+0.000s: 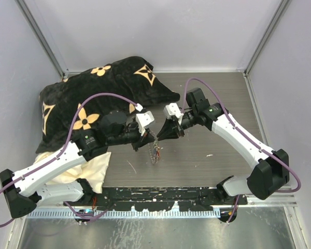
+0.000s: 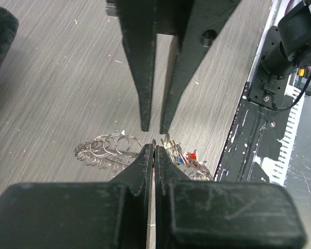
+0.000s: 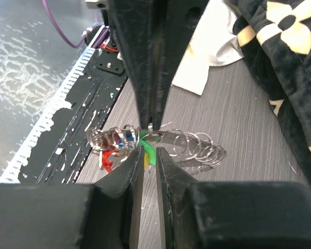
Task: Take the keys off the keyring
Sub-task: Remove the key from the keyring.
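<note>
The keyring (image 3: 199, 148), a silvery wire coil, hangs high over the grey table between my two grippers; it also shows as the coil (image 2: 106, 150) and as a small tangle (image 1: 155, 151). Keys with red (image 3: 108, 161) and blue (image 3: 127, 137) heads bunch at one end of it, also seen as a cluster (image 2: 189, 155). My left gripper (image 2: 154, 145) is shut on the ring's wire at its top. My right gripper (image 3: 148, 153) faces it, jaws slightly open near a green key head (image 3: 151, 150). From above, the left gripper (image 1: 145, 137) and right gripper (image 1: 158, 137) meet tip to tip.
A black pillow with tan flower marks (image 1: 103, 88) lies at the back left, over a cream cloth (image 1: 96, 168) by the left arm. The black mounting rail (image 1: 160, 197) runs along the near edge. Grey walls close in the back and sides.
</note>
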You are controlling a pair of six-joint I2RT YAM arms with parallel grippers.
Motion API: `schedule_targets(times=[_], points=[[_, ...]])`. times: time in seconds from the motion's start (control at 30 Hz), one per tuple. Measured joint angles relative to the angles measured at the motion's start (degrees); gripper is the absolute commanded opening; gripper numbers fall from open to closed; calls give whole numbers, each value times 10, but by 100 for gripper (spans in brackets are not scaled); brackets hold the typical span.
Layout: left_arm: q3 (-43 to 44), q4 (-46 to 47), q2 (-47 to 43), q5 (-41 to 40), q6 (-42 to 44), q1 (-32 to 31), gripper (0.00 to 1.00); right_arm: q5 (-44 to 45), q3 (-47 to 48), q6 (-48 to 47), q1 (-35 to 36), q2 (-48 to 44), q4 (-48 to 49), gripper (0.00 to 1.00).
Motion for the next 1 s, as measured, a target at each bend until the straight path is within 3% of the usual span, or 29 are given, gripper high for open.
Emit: schedule_targets(times=[0.27, 0.47, 0.57, 0.8, 1.0], points=[[0, 0, 1, -16, -7, 0, 0, -14, 0, -165, 20, -13, -131, 27], [0, 3, 1, -19, -16, 0, 0, -10, 0, -214, 57, -14, -166, 31], [-1, 6, 1, -18, -16, 0, 0, -9, 2, -206, 42, -14, -168, 39], [-16, 17, 1, -5, -16, 0, 0, -17, 17, -136, -73, -33, -129, 53], [-17, 29, 1, 8, -18, 0, 0, -2, -18, -35, -48, -46, -26, 60]])
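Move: The yellow key, hanging in the keyring just under the left fingertips, lies about 2 cm to the right hand's left and 2 cm below it, roughly level fore and aft. The green key sits beside it, about 3 cm left and 2 cm down from the right hand, and the red key about 3 cm back, 3 cm left and 3 cm below. From the left hand, which grips the keyring, the yellow key is some 1 cm back, 1 cm to the right and 3 cm down. The right hand sweeps back some 5 cm beside the keyring, swinging about 10 degrees counter-clockwise, then reverses quickly to its starting depth while pulling out to the right and slightly up, easing back a little at the end so that it stands about 2.5 cm farther right of the left fingertips. Its fingers spread from a narrow gap to more than half open on the way back, facing the keys with none between the pads at the end, while the left hand stays nearly still and keeps its pinch on the keyring. ##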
